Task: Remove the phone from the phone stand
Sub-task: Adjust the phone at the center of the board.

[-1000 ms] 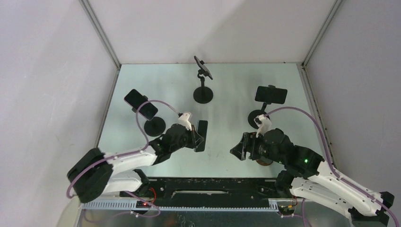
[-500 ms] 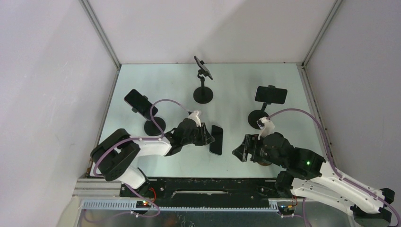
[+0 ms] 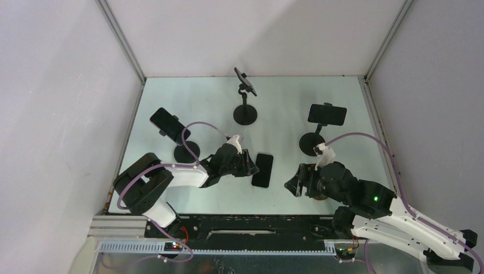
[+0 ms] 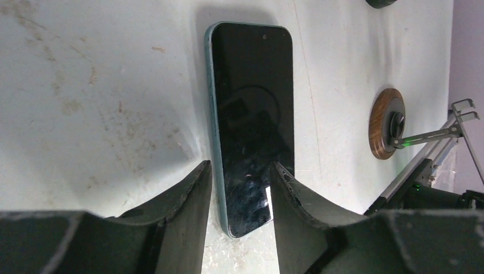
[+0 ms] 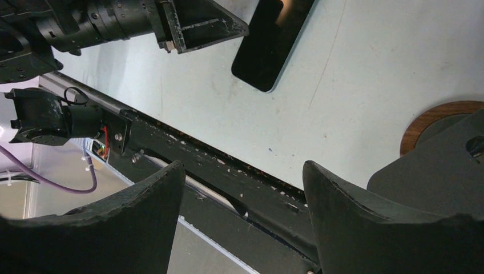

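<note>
A black phone [image 3: 262, 169] with a teal edge lies flat, screen up, on the table's near middle. My left gripper [image 3: 249, 165] is low over the phone's left end. In the left wrist view the phone [image 4: 251, 108] runs away from me, and the left gripper [image 4: 240, 165] straddles its near end, open, with a gap showing on the left side. A wood-based phone stand [image 3: 318, 196] sits mostly hidden under my right arm. My right gripper [image 3: 294, 184] hangs open and empty just right of the phone [image 5: 272, 43].
Three other black stands are on the table. The far-left one [image 3: 186, 152] holds a phone [image 3: 169, 125], the back middle one [image 3: 245, 114] has a tilted head, and the right one [image 3: 312, 142] holds a phone [image 3: 327, 114]. Walls close in the left, back and right sides.
The left gripper carried the phone to the right, laid it flat on the table and opened its jaws. The right arm shifted only slightly.
</note>
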Robot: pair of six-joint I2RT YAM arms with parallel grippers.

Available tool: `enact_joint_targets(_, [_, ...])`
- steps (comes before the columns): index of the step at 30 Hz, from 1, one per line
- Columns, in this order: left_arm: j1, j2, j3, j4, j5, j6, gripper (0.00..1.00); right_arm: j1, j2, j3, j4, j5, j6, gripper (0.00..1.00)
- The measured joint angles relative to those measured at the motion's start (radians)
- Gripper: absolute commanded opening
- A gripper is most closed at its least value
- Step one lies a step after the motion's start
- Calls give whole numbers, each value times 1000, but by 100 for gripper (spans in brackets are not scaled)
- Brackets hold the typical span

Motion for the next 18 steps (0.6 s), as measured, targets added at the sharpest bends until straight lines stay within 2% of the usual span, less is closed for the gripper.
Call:
enact_joint_targets(5, [0,-92,-2,-100,-51,29,49,0,-9,-3,-26,13,3,78])
enact_joint_targets(8, [0,-205,11,-199,-101,73,58,0,-24,-5,-35,34,2,78])
enact_joint_targets(11, [0,-325,49,-301,-156,121,62,0,-56,-5,-39,63,3,79])
enact_joint_targets(13, [0,-406,88,-367,-189,149,68,0,-84,-5,-44,86,4,80])
enact_joint_targets(15, [0,-484,129,-428,-217,177,78,0,-114,-5,-48,113,11,80])
enact_joint_targets(16, [0,-515,147,-458,-229,192,88,0,-129,-5,-49,126,12,81])
enact_joint_targets(18, [0,-567,182,-519,-255,214,98,-1,-151,-5,-53,152,14,82])
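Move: The phone lies flat on the table just under the left hand's half-open fingers, its middle about 3 cm ahead, 4 cm to the right and 4 cm below. The left phone stand's base is some 31 cm to the left and 11 cm ahead of that hand; the back stand's base is about 29 cm ahead and 4 cm left. From the right hand, the phone lies roughly 15 cm ahead, 12 cm left and 17 cm below. The left hand leaves the phone, rising about 16 cm with a smaller slide of some 6 cm to its left, tilting its fingers up by roughly 20 degrees and opening them from half to nearly full. The right hand, still empty and open, draws a few centimetres to the right, away from the phone, rising slightly late on and turning a little clockwise. ##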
